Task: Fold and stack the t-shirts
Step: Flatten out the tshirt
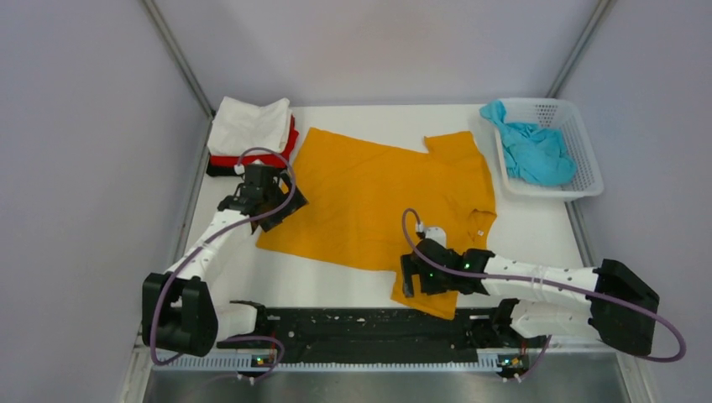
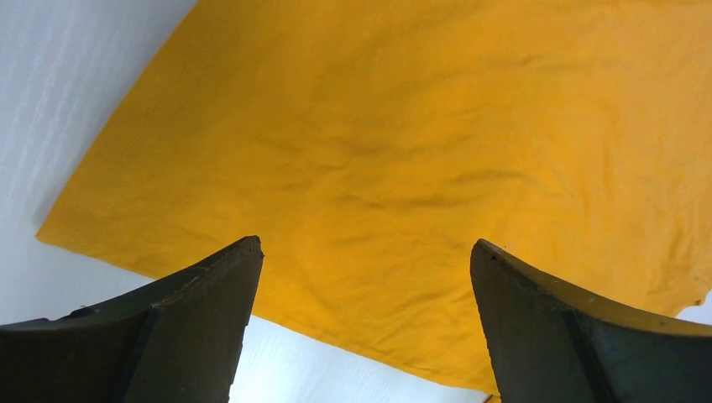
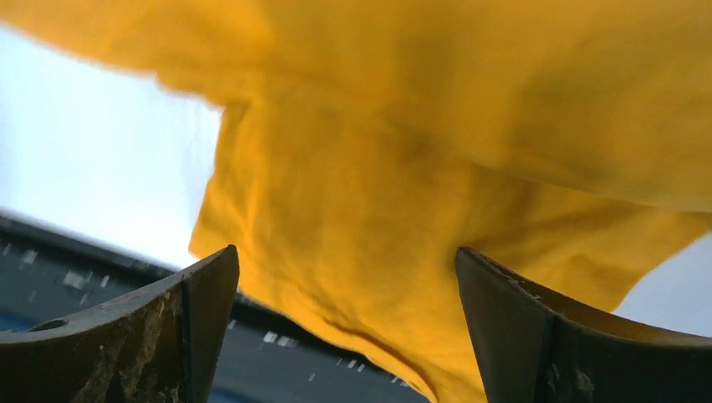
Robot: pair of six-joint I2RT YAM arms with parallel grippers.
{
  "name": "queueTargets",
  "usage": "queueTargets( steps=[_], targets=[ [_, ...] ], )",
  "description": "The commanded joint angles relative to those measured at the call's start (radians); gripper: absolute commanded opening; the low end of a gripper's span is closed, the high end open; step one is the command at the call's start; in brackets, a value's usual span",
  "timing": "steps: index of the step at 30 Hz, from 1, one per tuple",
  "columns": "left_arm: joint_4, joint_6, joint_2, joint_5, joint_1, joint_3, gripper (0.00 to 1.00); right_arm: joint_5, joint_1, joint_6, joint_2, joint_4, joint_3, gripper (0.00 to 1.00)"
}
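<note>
The orange-yellow t-shirt (image 1: 386,197) lies spread flat across the middle of the table. It also fills the left wrist view (image 2: 403,151) and the right wrist view (image 3: 403,168). My left gripper (image 1: 284,211) is open and empty over the shirt's left hem corner. My right gripper (image 1: 410,281) is open and empty over the near sleeve, which hangs over the table's front edge. A folded stack sits at the back left: a white shirt (image 1: 250,124) on a red one (image 1: 252,156) on a black one (image 1: 220,170). The teal shirt (image 1: 531,151) lies crumpled in the basket.
The white perforated basket (image 1: 588,164) stands at the back right. A black rail (image 1: 369,329) with the arm bases runs along the near edge. Grey walls close in the left, back and right sides.
</note>
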Motion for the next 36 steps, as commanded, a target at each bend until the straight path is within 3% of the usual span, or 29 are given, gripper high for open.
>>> queueTargets(
  steps=[1,5,10,12,16,18,23,27,36],
  targets=[
    [0.007,-0.001,0.013,-0.075,0.0,0.037,0.98,-0.192,0.102,0.098,-0.068,-0.013,-0.045,0.98],
    [-0.032,0.003,0.028,-0.114,0.0,0.078,0.98,-0.25,0.117,0.102,-0.141,-0.113,-0.007,0.98],
    [-0.015,0.033,0.065,-0.077,0.0,0.129,0.99,0.052,0.085,0.032,-0.187,-0.247,0.172,0.99],
    [-0.002,0.045,0.104,-0.033,0.0,0.162,0.99,0.112,0.006,0.01,-0.181,-0.207,0.207,0.99],
    [0.013,0.073,0.22,0.05,0.0,0.24,0.99,0.017,-0.271,-0.111,-0.117,-0.017,0.216,0.99],
    [0.006,0.09,0.294,0.074,-0.001,0.299,0.99,0.04,-0.413,-0.174,-0.038,0.023,0.265,0.99],
    [-0.004,0.104,0.476,0.118,-0.007,0.406,0.98,0.054,-0.613,-0.344,0.226,0.121,0.423,0.99],
    [-0.006,0.11,0.571,0.128,-0.009,0.468,0.98,-0.024,-0.705,-0.405,0.457,0.166,0.564,0.98],
    [0.001,0.11,0.649,0.106,-0.009,0.526,0.99,0.015,-0.787,-0.432,0.796,0.154,0.808,0.97]
  ],
)
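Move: The hem-side patch of the orange t-shirt that my left hand goes for lies about 10 cm ahead, 4 cm right and 9 cm below; from that hand the folded pile is 24 cm ahead, 10 cm left. The t-shirt's far shoulder lies some 30 cm ahead of my right hand, 10 cm right and slightly below. The far sleeve is 8 cm beyond that shoulder; the near sleeve lies just under my right hand, 3 cm back and 2 cm left. My open right hand first sweeps back about 5 cm over the near sleeve, then rises and swings some 35 cm forward and to the right across the shirt, turning about 25 degrees clockwise and sinking over the far shoulder. My left hand, also open, arcs about 10 cm forward and slightly right, then lowers towards the hem side, tipping down a little and stopping close above the cloth. ##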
